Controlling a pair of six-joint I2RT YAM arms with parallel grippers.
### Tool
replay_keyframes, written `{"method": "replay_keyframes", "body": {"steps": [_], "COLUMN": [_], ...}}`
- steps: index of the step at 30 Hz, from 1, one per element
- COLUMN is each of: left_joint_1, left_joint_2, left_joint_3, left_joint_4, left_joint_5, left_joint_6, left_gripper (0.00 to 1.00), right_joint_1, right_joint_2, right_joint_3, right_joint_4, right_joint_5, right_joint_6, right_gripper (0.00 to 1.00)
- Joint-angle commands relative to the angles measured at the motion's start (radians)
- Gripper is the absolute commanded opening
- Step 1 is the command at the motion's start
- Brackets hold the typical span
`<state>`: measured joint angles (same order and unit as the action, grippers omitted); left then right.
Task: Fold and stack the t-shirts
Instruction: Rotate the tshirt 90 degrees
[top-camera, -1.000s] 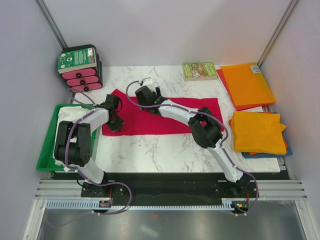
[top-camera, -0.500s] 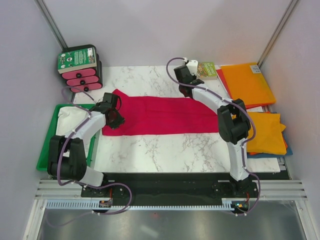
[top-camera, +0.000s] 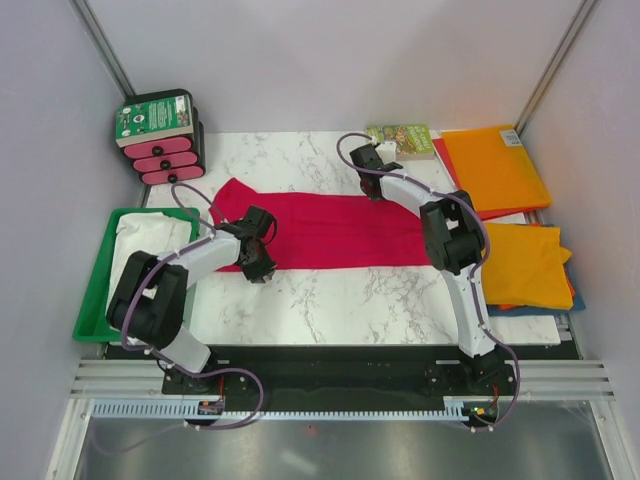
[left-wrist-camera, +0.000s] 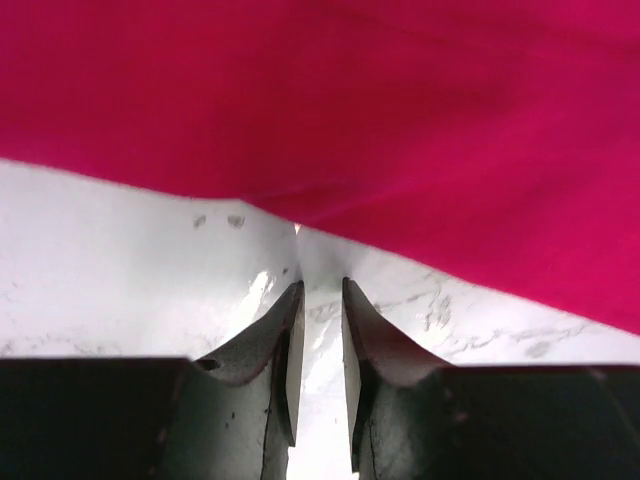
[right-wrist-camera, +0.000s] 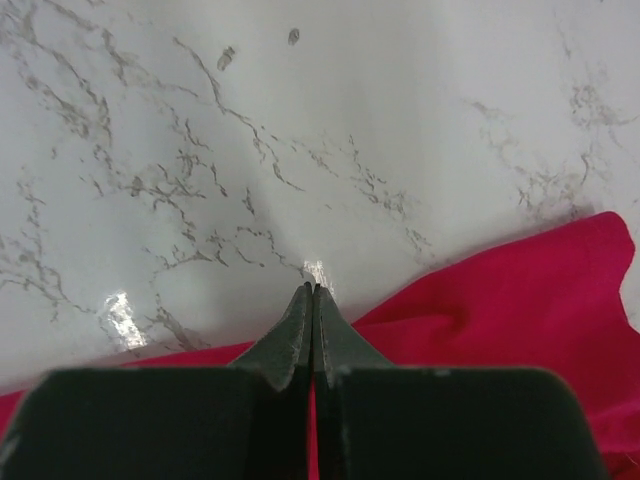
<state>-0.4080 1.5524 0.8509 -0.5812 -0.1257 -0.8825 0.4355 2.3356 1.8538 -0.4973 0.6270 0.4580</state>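
Note:
A crimson t-shirt (top-camera: 330, 228) lies spread flat across the middle of the marble table. My right gripper (top-camera: 370, 190) is at its far edge. In the right wrist view the jaws (right-wrist-camera: 313, 290) are shut, a strip of red cloth shows between them, and their tips reach past the hem over bare marble. My left gripper (top-camera: 260, 264) rests at the shirt's near edge. Its fingers (left-wrist-camera: 320, 285) stand slightly apart on bare marble, holding nothing, with the red hem (left-wrist-camera: 300, 215) just ahead. Orange t-shirts lie at the right, one flat (top-camera: 495, 165) and one folded (top-camera: 515, 262). A white t-shirt (top-camera: 150, 238) sits in the tray.
The green tray (top-camera: 93, 295) stands at the left edge. A black case with pink drawers and a green book on top stands at the back left. A small green book (top-camera: 400, 140) lies at the back. The folded orange shirt lies on blue and red cloth (top-camera: 520, 308).
My right arm swung from the shirt's left part to its far edge and shut there. My left gripper slid right from the sleeve along the near edge and its jaws parted.

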Motion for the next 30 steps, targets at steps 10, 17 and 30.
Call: {"method": "replay_keyframes", "body": {"steps": [10,17,30], "left_joint_1": [0.115,0.127,0.071], "left_joint_2": [0.31,0.509,0.817], "left_joint_3": [0.241,0.566,1.149], "left_joint_4": [-0.068,-0.189,-0.362], "left_joint_5": [-0.006,-0.045,0.012], "left_joint_6": [-0.043,0.039,0.141], "left_gripper": [0.27,0.28,0.29], "right_joint_1": [-0.032,-0.026,0.324], "right_joint_2": [-0.097,-0.345,-0.613], "right_joint_3": [-0.27,-0.645,-1.015], "right_joint_4": [-0.095,-0.018,0.049], "right_joint_5": [-0.145,-0.318,-0.463], "right_joint_6": [0.142,0.203,0.367], "right_gripper": [0.0,0.0,0.0]}}
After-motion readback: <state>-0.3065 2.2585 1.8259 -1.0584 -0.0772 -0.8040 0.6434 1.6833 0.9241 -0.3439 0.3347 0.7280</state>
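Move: The red t-shirt lies flat between the two hands. Its near edge is about 2 cm straight ahead of the left fingertips, and its middle is some 12 cm ahead and 17 cm right of the left hand. From the right hand, that middle is about 10 cm back and 13 cm left, and the far edge is roughly 1 cm behind the shut fingertips. The paperback is some 15 cm ahead and 8 cm right of the right hand. The green basket is about 32 cm left of the left hand, level with it. Sinking about 1 cm onto the shirt's far edge, the shut right fingertips drag it back towards the base by some 23 cm, rolling and curving left at the end. The left hand eases forward, tipping its slightly open fingers towards straight down, then pushes the near edge some 14 cm outward against the right hand's pull. ##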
